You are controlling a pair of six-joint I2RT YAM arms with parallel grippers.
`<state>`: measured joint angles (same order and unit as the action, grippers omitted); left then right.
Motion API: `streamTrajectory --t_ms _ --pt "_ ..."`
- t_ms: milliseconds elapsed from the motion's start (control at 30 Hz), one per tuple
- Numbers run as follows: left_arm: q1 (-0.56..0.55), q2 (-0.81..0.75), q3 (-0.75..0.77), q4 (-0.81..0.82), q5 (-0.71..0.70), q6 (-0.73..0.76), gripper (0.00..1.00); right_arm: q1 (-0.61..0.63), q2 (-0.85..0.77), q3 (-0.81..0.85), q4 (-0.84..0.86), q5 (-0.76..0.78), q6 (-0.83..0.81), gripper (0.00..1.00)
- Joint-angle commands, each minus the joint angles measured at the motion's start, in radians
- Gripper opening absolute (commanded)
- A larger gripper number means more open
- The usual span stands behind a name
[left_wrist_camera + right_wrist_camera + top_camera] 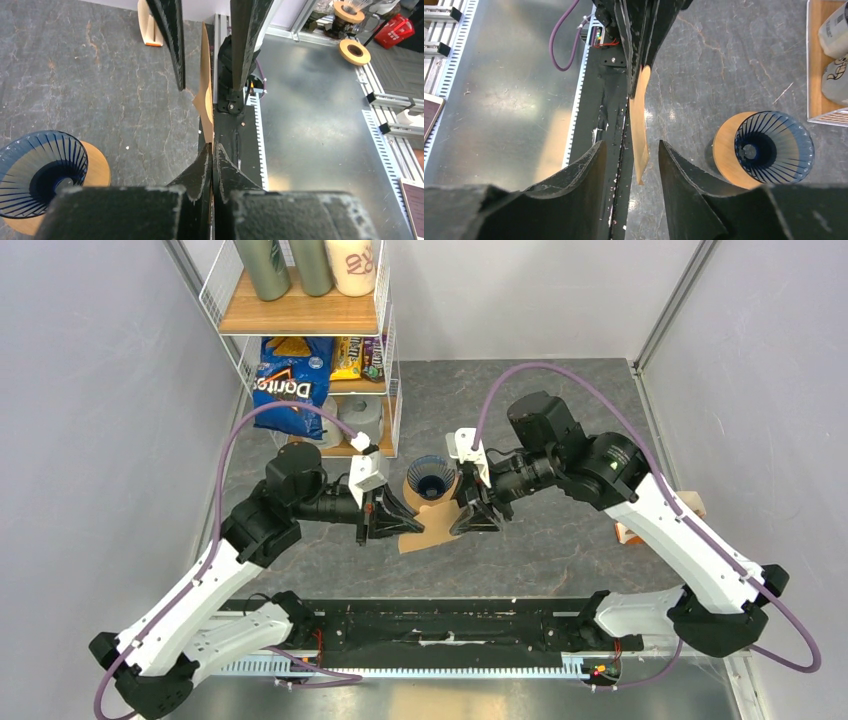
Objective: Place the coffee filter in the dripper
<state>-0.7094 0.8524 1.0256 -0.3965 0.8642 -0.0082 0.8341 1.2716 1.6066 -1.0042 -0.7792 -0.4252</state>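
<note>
The coffee filter (425,537) is a thin light-brown paper piece held edge-on above the table between my two grippers. My left gripper (402,525) is shut on its left part; the left wrist view shows the paper (205,100) pinched between the closed jaws (212,147). My right gripper (463,523) is open, its fingers either side of the filter's free edge (639,125) without touching it (631,145). The dark blue ribbed dripper (432,477) stands upright just behind the grippers; it also shows in both wrist views (37,170) (774,147).
The dripper sits in a tan wooden ring (412,488) on a dark cup. A wire shelf rack (310,350) with a Doritos bag (290,385) and bottles stands at the back left. An orange-and-white holder (625,532) is at the right. A black rail (440,625) runs along the front.
</note>
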Motion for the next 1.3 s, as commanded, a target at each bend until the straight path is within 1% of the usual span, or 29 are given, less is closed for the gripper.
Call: streamTrajectory --t_ms 0,33,67,100,200,267,433,533,633,700,833,933,1033,1200,1267 --pt "-0.005 0.021 0.031 -0.038 -0.021 0.094 0.02 0.005 -0.01 0.061 0.033 0.014 -0.005 0.49" --pt "-0.007 0.027 0.033 -0.038 -0.02 0.098 0.02 0.005 -0.003 0.065 0.043 0.011 0.005 0.49" --pt "-0.008 0.03 0.035 -0.039 -0.017 0.103 0.02 0.005 0.003 0.069 0.056 0.008 0.018 0.46" --pt "-0.012 0.034 0.037 -0.039 -0.017 0.103 0.02 0.007 0.009 0.071 0.068 0.006 0.031 0.39" --pt "-0.019 0.042 0.05 -0.021 -0.021 0.089 0.02 0.015 0.034 0.076 0.083 0.018 0.042 0.12" --pt "-0.021 0.043 0.065 -0.005 -0.018 0.07 0.02 0.022 0.044 0.069 0.082 0.028 0.038 0.0" --pt "-0.031 0.041 0.094 0.034 0.012 0.021 0.02 0.036 0.052 0.044 0.091 0.019 0.046 0.0" --pt "-0.033 0.051 0.097 0.055 -0.044 -0.034 0.02 0.048 0.056 0.055 0.107 -0.013 0.072 0.0" --pt "-0.033 0.065 0.084 0.016 -0.108 0.005 0.02 0.056 0.062 0.092 0.114 -0.029 0.09 0.0" --pt "-0.033 0.067 0.068 0.01 -0.15 0.002 0.02 0.056 0.061 0.113 0.124 -0.035 0.108 0.0" --pt "-0.033 0.071 0.062 0.015 -0.17 -0.01 0.02 0.056 0.049 0.109 0.13 -0.055 0.12 0.0" --pt "-0.032 0.08 0.07 0.001 -0.18 -0.005 0.02 0.057 0.045 0.107 0.126 -0.037 0.11 0.0" --pt "-0.032 0.071 0.079 0.015 -0.139 -0.017 0.02 0.056 0.044 0.08 0.11 0.016 0.08 0.0" --pt "-0.04 0.051 0.104 0.107 0.041 -0.145 0.02 0.056 0.048 0.032 0.112 0.163 0.033 0.0" --pt "-0.047 0.047 0.105 0.126 0.078 -0.171 0.02 0.055 0.058 0.041 0.116 0.196 0.034 0.0"
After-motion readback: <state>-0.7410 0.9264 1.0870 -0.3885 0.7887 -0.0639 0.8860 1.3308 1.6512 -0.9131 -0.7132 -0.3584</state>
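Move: The right hand, its fingers half open around the right end of the coffee filter, has the filter's middle about 7 cm to its left, some 2 cm nearer the robot and just below it. From the left hand, already pinching the filter, that middle is straight level ahead-wise, about 4 cm to the right and just below. The dripper stands about 16 cm ahead of the left hand, 3 cm to the right and 13 cm lower; the wooden ring is directly under it, some 19 cm below the hand. The right hand rises about 1.5 cm while its fingers shut on the coffee filter, then carries its pinch about 2.5 cm left in all, up close against the left fingertips, ending slightly forward and sinking again. The left hand keeps its closed grip and works against it, dipping and rising 1–2 cm, easing a little over 1 cm right, swinging about 3 cm forward with a slight counter-clockwise turn, then coming half-way back. ##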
